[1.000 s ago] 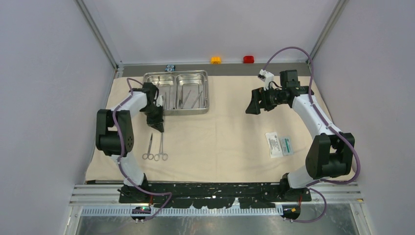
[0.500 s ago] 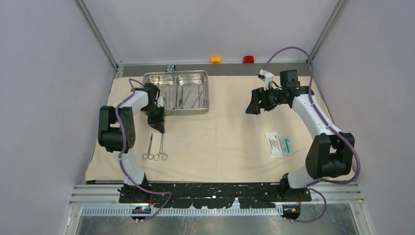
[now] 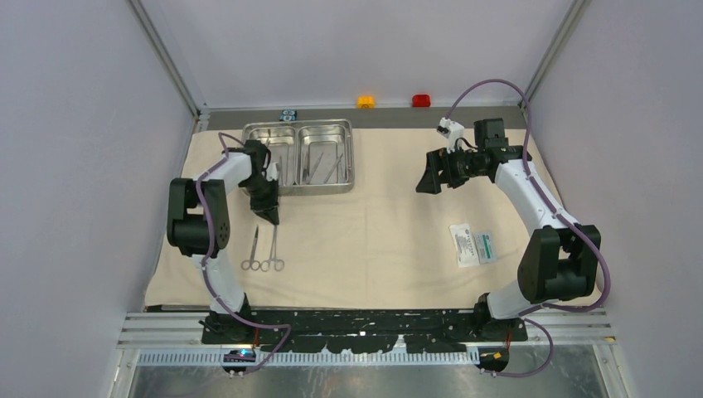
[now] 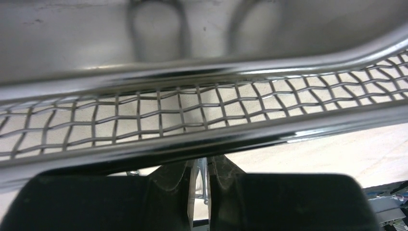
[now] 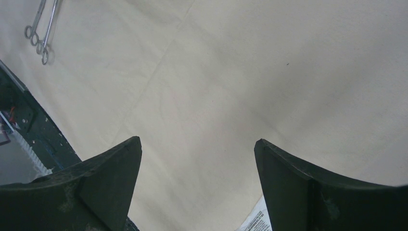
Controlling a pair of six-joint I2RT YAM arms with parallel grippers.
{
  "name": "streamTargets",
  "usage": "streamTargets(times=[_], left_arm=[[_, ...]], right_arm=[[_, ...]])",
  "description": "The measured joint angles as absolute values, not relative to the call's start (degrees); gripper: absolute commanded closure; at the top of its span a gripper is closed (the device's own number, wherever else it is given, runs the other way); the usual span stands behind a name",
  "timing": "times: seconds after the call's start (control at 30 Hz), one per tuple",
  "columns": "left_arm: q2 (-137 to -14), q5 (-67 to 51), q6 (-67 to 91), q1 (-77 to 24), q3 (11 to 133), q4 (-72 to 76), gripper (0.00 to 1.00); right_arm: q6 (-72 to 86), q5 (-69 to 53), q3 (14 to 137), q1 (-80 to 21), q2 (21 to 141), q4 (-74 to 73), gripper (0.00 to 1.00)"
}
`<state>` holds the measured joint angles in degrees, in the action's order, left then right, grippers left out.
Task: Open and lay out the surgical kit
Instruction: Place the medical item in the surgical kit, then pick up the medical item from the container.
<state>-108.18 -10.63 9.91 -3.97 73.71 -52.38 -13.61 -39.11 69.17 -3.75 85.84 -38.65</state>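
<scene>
The beige cloth wrap (image 3: 381, 224) lies spread flat over the table. On its back left stands the steel two-compartment tray (image 3: 298, 126), with thin tools (image 3: 323, 166) in its right compartment. Two ring-handled forceps (image 3: 251, 250) (image 3: 273, 247) lie side by side in front of the tray. My left gripper (image 3: 272, 217) points down at the tip of the right one. In the left wrist view its jaws (image 4: 201, 163) stand a narrow gap apart, steel showing through the gap, under the tray rim (image 4: 192, 72). My right gripper (image 3: 424, 181) (image 5: 198, 144) hangs wide open over bare cloth. The white-and-green packet (image 3: 472, 244) lies front right.
An orange button (image 3: 366, 101), a red button (image 3: 421, 100) and a small black-and-blue block (image 3: 288, 114) sit along the back edge. Grey walls close in both sides. A black rail (image 3: 365, 319) with the arm bases runs along the front.
My left arm's elbow has shifted slightly while its gripper stayed over the forceps tip. The forceps, tray, packet and right arm have not moved.
</scene>
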Motion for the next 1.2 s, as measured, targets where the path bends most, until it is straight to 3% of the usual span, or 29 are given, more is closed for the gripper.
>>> streamTargets(times=[0.37,0.73,0.97,1.2], left_arm=[[-108.2,-10.8,10.0,-3.6,73.9,-52.6,0.75],[-101.6,-13.5,8.7,-3.3,76.0,-54.2,0.48],[-96.1,-14.6,6.2,-3.2,85.3,-53.8,0.47],[-108.4,-14.2,5.1,-2.2,101.9,-51.1,0.51]], right_arm=[[-13.6,-39.1,69.2,-3.7,85.9,-38.7,0.09],[-13.6,-39.1,69.2,-3.7,85.9,-38.7,0.09],[-13.6,-39.4,69.2,-3.7,85.9,-38.7,0.09],[-13.7,-39.5,69.2,-3.7,85.9,-38.9,0.08]])
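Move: Just ahead of the left fingers, which are down around the tip end of the ringed clamp lying on the cloth, stands the tray, its middle some 17 cm ahead and 5 cm right. The nearer scissors in its left compartment lie about 16 cm ahead, roughly level sideways and in height. The clamp's middle is 6 cm back; laid-out scissors lie 7 cm back, 6 cm left. From the right hand the nearer scissors are about 13 cm ahead, 36 cm left and 15 cm below. Staying low at first, the left hand spreads its barely parted fingers to about half open around the clamp's tip end, then comes clear of it. It climbs some 14 cm and sweeps forward about as far, up past the tray's near wall and over the left compartment, the climb leading and the forward reach finishing, while the fingers swing about 30 degrees to point more forward. ##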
